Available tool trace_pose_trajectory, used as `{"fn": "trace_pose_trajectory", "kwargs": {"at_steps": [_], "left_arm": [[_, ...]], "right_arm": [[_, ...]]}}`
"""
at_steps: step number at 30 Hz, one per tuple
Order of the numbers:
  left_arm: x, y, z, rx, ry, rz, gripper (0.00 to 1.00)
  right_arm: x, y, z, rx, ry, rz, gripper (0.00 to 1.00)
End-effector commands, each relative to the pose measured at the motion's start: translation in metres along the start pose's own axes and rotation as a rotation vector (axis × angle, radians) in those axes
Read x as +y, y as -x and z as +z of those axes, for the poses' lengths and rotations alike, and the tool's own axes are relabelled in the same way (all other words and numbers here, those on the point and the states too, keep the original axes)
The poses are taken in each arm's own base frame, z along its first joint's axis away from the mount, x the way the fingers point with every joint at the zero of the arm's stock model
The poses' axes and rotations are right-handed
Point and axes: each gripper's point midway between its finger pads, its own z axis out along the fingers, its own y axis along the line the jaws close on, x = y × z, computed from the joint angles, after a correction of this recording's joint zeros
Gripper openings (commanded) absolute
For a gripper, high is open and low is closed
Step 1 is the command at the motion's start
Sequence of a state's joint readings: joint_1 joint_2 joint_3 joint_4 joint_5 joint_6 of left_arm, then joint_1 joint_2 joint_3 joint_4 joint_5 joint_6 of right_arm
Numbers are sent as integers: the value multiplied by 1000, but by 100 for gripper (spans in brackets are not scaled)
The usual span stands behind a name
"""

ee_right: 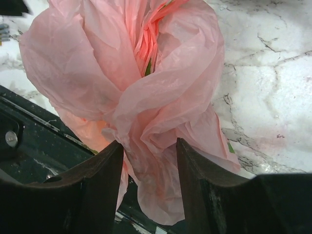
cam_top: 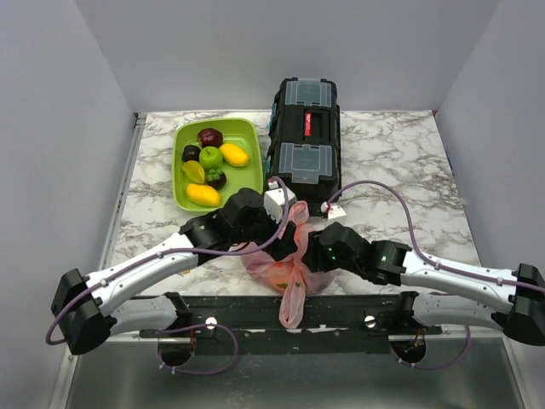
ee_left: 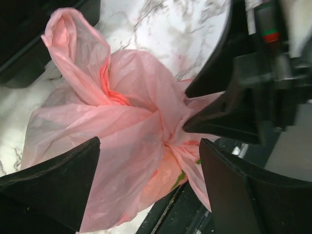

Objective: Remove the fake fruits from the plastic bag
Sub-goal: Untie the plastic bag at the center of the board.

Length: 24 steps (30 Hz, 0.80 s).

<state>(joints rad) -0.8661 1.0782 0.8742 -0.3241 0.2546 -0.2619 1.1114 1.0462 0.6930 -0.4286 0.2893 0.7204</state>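
Observation:
The pink plastic bag (cam_top: 285,262) lies bunched at the table's near edge, one loop handle hanging over the edge. Orange and green shapes of the fake fruits (ee_left: 163,183) show faintly through its thin skin; which fruits they are I cannot tell. My left gripper (cam_top: 277,228) reaches in from the left, and in the left wrist view it (ee_left: 150,146) stands open wide, straddling the bag's gathered top. My right gripper (cam_top: 308,247) comes from the right. In the right wrist view its (ee_right: 149,144) fingers stand apart with loose folds of the bag (ee_right: 146,97) between them.
A lime-green tray (cam_top: 181,194) holding several other fruits sits at the back left. A black toolbox (cam_top: 305,136) stands right behind the bag. A black rail (cam_top: 341,311) runs along the table's near edge under the hanging handle (cam_top: 292,302).

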Motion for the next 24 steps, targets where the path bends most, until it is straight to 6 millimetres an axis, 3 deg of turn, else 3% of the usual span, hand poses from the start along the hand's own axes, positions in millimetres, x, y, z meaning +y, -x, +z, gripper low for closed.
{"fn": "trace_pose_trajectory", "kwargs": {"at_steps": [1, 7, 12, 15, 20, 23, 24], "left_arm": [[28, -19, 20, 43, 188, 23, 78], [28, -40, 43, 108, 181, 14, 69], [26, -51, 51, 127, 160, -4, 66], [25, -53, 53, 130, 154, -5, 57], [24, -48, 53, 126, 148, 4, 27], [21, -41, 49, 100, 141, 8, 14], [21, -37, 47, 86, 147, 10, 4]], "right_arm": [[0, 19, -7, -70, -11, 6, 51], [-9, 8, -6, -53, -39, 70, 51], [2, 14, -8, -70, 15, 80, 51], [12, 22, -6, -91, 52, 77, 51], [20, 25, 9, -73, 29, 69, 52], [17, 26, 20, -56, -39, 78, 51], [13, 25, 23, -52, -66, 78, 49]]}}
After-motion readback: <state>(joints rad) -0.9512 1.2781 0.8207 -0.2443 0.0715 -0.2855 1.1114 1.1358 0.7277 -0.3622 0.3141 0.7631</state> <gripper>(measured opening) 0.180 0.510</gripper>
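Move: The pink bag's gathered knot lies some 9 cm below the left hand, about 1 cm ahead and 2 cm to its right; from the right hand it is roughly 4 cm left and 2 cm ahead, about level. From the left hand, the bag's raised handle stands about 6 cm ahead, 4 cm right and 7 cm lower; the toolbox is some 25 cm ahead, 5 cm right, and the green basket 20 cm ahead, 19 cm left, both well below. Bring the left gripper about 8 cm almost straight down to the knot, tipping its fingers some 10 degrees steeper, then stay there and close them from wide to nearly shut, pinching the bag's plastic. Keep the right fingers half open at the gathered plastic, letting that hand rise a centimetre, then sink back while edging about 2 cm left and forward. ##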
